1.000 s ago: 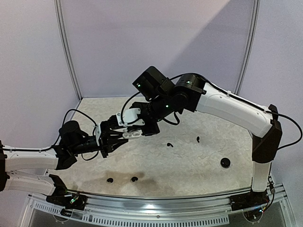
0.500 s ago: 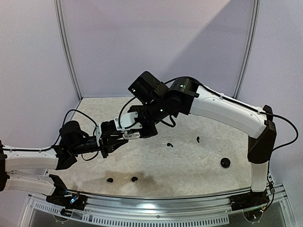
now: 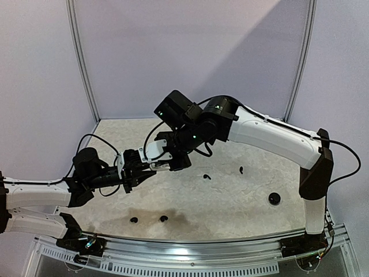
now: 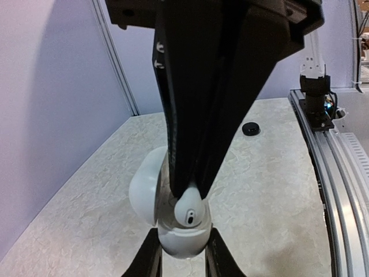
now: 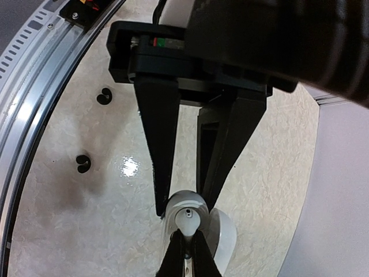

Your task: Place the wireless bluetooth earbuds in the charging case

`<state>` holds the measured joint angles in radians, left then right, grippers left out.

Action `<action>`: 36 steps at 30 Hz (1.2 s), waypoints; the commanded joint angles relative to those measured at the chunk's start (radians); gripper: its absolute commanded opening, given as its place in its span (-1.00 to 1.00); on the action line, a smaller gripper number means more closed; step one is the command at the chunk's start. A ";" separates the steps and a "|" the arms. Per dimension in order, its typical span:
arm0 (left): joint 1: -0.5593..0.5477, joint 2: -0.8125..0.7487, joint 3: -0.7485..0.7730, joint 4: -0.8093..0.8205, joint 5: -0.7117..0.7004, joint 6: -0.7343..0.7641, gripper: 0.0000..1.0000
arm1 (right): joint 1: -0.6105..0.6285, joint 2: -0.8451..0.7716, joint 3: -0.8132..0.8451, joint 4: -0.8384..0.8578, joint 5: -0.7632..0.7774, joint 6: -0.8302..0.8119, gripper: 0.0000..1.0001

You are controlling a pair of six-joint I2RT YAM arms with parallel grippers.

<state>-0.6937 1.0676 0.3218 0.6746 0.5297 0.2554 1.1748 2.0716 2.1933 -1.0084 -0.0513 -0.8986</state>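
Note:
My left gripper (image 4: pixel 183 238) is shut on a white charging case (image 4: pixel 180 242), holding it above the table with its lid (image 4: pixel 144 187) swung open. My right gripper (image 5: pixel 189 234) is shut on a white earbud (image 5: pixel 188 217) and comes down from above onto the case. The earbud (image 4: pixel 190 212) sits at the case's open mouth, its rounded end still showing. In the top view the two grippers meet at the left of the table around the case (image 3: pixel 161 167). Black earbuds (image 3: pixel 206 176) (image 3: pixel 241 170) (image 3: pixel 134 219) (image 3: pixel 164 219) lie loose on the table.
A small black round case (image 3: pixel 274 198) sits at the right of the table, also visible in the left wrist view as the black case (image 4: pixel 250 128). Two black earbuds (image 5: pixel 104 96) (image 5: pixel 83 163) lie near the metal rail (image 5: pixel 34 109) at the front edge. Walls close the back and sides.
My right arm has swung slightly left and down, bringing the white earbud onto the open case. The left gripper has stayed almost still.

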 commanded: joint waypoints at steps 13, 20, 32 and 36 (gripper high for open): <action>-0.020 0.001 0.008 0.037 -0.004 0.028 -1.00 | 0.006 0.039 -0.023 0.049 0.133 0.010 -0.78; -0.020 -0.002 0.002 0.037 -0.005 0.028 -1.00 | 0.006 0.042 -0.020 0.057 0.140 0.013 -0.56; -0.019 -0.011 -0.009 0.033 -0.022 -0.005 -1.00 | 0.006 -0.011 -0.020 0.040 0.097 0.041 -0.49; -0.018 -0.017 -0.010 0.028 -0.022 -0.004 -1.00 | 0.006 -0.011 -0.020 0.040 0.111 0.041 -0.48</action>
<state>-0.6937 1.0657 0.3206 0.6754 0.4816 0.2562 1.1847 2.0846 2.1841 -0.9680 0.0364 -0.8726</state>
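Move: The right fingers hold a white earbud by its stem, over the open charging case; the case's middle is about 2 cm below them, neither ahead nor to the side. The left hand grips the case by its end, the middle some 3 cm to its right, 1 cm ahead. On the table about 22 cm below the right hand are black earbuds: one 10 cm ahead and 16 cm right, another 8 cm back and 1 cm right. The right hand eases forward about 1 cm and opens, releasing the earbud; the left, still gripping, follows forward. ##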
